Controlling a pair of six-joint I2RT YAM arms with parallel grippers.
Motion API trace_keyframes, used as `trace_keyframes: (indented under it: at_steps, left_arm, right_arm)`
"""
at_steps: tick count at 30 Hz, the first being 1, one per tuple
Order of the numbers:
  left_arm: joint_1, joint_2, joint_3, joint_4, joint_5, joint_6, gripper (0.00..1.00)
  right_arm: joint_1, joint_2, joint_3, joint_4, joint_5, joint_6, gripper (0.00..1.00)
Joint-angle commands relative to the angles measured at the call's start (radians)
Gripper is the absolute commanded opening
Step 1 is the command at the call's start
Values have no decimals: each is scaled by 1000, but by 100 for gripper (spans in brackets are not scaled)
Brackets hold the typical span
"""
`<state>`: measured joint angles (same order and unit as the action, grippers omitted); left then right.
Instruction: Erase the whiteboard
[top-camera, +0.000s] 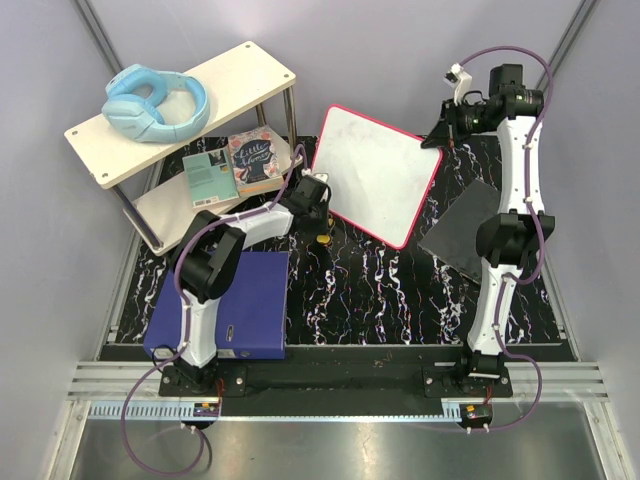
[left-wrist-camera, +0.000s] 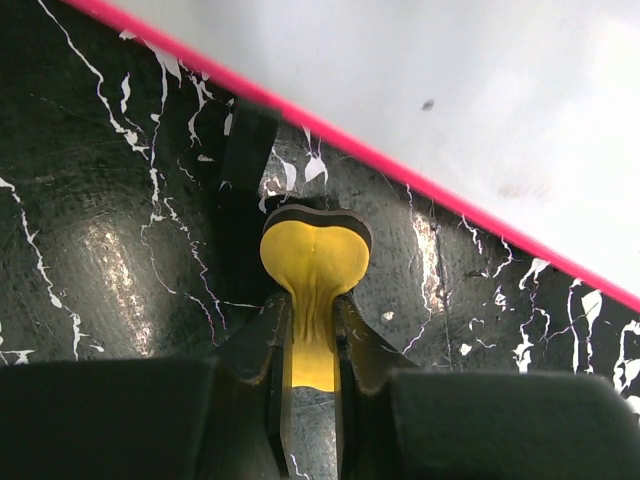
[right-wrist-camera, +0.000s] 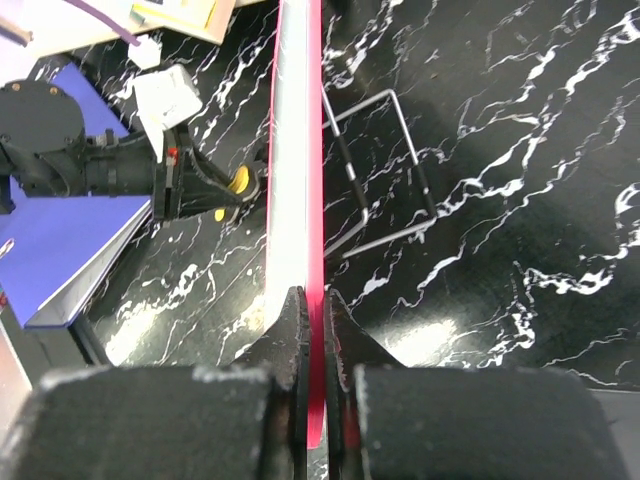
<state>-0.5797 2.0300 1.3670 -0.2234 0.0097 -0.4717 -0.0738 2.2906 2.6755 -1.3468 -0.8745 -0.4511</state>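
Observation:
The whiteboard (top-camera: 378, 170) is white with a pink-red frame and stands at the back middle of the black marbled table. Its surface (left-wrist-camera: 450, 100) shows only a small dark speck and a faint smudge. My right gripper (top-camera: 440, 135) is shut on the board's right frame edge (right-wrist-camera: 315, 300), and that wrist view sees the board (right-wrist-camera: 298, 150) edge-on. My left gripper (top-camera: 318, 222) sits just off the board's lower left edge. Its jaws (left-wrist-camera: 312, 300) are shut on a yellow eraser (left-wrist-camera: 315, 250) with a dark backing, whose head rests on the table beside the frame, apart from it.
A dark grey cloth (top-camera: 465, 230) lies right of the board. A blue binder (top-camera: 245, 305) lies at front left. The white shelf (top-camera: 240, 70) at back left carries blue headphones (top-camera: 155, 103), with books (top-camera: 235, 160) below. A wire stand (right-wrist-camera: 385, 170) lies behind the board.

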Motion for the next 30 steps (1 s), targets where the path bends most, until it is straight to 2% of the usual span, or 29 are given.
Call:
trace_keyframes:
  at_steps: [1,12,20,30]
  left_arm:
    - [6,35,33,-64,18,8,0]
    - [11,56,58,-94,15,1,0]
    - [17,56,58,-93,29,-2,0]
    - [18,56,56,-93,36,-1,0]
  right_arm:
    - [-20,-37,29,161,-11,64,0]
    - [-55,-6,31,276,-37,124,0]
    - [-55,-56,-166,294,-51,54,0]
    - [-73,-34,-166,268,-37,-12,0]
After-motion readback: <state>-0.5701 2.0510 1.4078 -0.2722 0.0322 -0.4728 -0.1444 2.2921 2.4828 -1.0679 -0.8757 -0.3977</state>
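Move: The whiteboard is already pinched at its raised right corner by the right hand; its middle lies about 12 cm left, 2 cm back and some 13 cm below that hand. From there the yellow eraser is around 24 cm left, 10 cm back and 26 cm down, while the dark slate is about 12 cm right, 10 cm back, on the table. From the left hand, the board's middle sits some 12 cm right, 7 cm ahead and 11 cm higher. The whiteboard, still pinched by its corner, is carried by the right hand forward and to the right, about 4 cm each way, rising slightly at first and then lowered some 5 cm from that height towards the table, with a small clockwise turn of the wrist. The left hand stays in place beside the board's near left side, keeping hold of the eraser. ##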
